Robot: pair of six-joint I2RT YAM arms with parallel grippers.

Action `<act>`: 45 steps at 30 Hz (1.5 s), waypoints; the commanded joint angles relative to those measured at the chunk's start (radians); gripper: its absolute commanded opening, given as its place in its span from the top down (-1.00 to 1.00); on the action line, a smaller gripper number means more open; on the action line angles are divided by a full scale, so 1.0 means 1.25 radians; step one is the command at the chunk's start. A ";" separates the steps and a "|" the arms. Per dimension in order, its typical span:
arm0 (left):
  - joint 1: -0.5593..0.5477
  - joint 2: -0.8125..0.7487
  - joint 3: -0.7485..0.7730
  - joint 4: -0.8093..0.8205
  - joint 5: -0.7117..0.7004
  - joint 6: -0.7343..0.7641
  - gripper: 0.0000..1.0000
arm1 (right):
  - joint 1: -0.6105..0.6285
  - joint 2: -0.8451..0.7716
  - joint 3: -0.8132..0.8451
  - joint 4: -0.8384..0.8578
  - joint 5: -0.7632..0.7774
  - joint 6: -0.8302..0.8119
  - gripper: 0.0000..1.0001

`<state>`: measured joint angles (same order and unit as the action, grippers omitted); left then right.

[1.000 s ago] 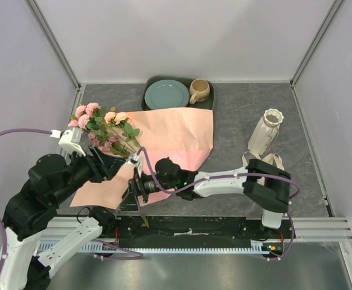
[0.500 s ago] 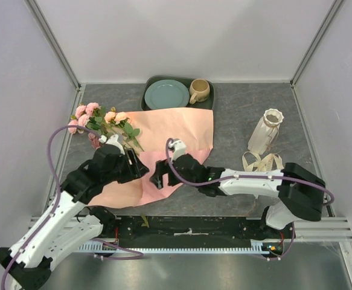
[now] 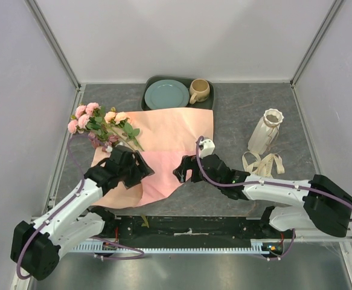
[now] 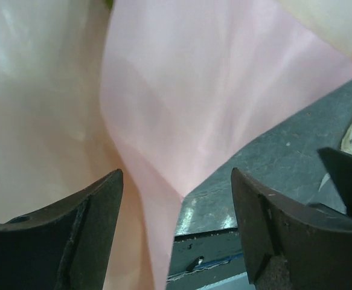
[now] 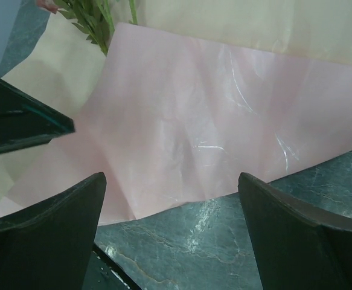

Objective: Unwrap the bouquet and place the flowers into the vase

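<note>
The bouquet is undone. Its salmon-pink paper (image 3: 176, 130) lies spread flat on the table, and the flowers (image 3: 100, 124) rest at the sheet's far-left corner with blooms pointing left. Green stems (image 5: 97, 18) show at the top of the right wrist view. My left gripper (image 3: 140, 167) (image 4: 176, 175) is open low over the sheet's near-left part, with a raised paper fold (image 4: 151, 199) between its fingers. Over the near edge of the paper, my right gripper (image 3: 182, 171) (image 5: 172, 178) is open and holds nothing. The cream ribbed vase (image 3: 266, 130) is at the right.
A dark tray (image 3: 207, 101) at the back holds a teal plate (image 3: 166, 93) and a tan mug (image 3: 198, 90). Cream ribbon (image 3: 263, 162) lies loose in front of the vase. A left finger (image 5: 19, 121) shows in the right wrist view.
The left arm dropped and reached out to the sheet's near-left part, jaws spreading wider. The right gripper pulled back to the right. The paper's near-left flap shifted inward.
</note>
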<state>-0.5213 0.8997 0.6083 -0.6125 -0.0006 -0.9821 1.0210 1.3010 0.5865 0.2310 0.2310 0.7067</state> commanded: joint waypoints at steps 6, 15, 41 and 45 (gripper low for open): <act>0.033 -0.061 -0.137 0.084 0.004 -0.158 -0.60 | 0.001 -0.087 -0.020 0.032 0.027 -0.025 -0.96; 0.039 -0.071 -0.207 0.243 0.150 -0.143 -0.40 | 0.002 -0.085 -0.019 0.029 0.015 -0.022 -0.96; -0.048 -0.118 -0.170 0.337 0.391 0.194 0.96 | 0.001 -0.226 0.006 -0.121 0.090 -0.071 -0.96; -0.057 -0.116 -0.182 0.318 0.388 0.208 0.97 | 0.002 -0.138 0.088 -0.131 -0.003 -0.101 -0.96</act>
<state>-0.5816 0.7586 0.3607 -0.1917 0.4561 -0.7982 1.0210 1.0458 0.5823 0.0765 0.3176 0.6285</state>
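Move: The left edge of the pink wrapper flap lies almost under my open left hand, about 1 cm back and 4 cm below. Beyond it, the bare green stems come out of the paper some 13 cm ahead and 3 cm to my left, and the flower heads sit roughly 22 cm ahead and 16 cm left. From my right hand that flap edge is about 14 cm to the left, 4 cm back and 6 cm down. I dip my left hand about 4 cm onto the wrapper beside the flap's left edge, then sweep right and up while shutting the fingers, pinching the thin paper. Keeping it pinched, I draw it back and farther right, the wrist turning clockwise some 30 degrees. My empty right hand, still wide open, lifts and eases right, clear of the paper. ##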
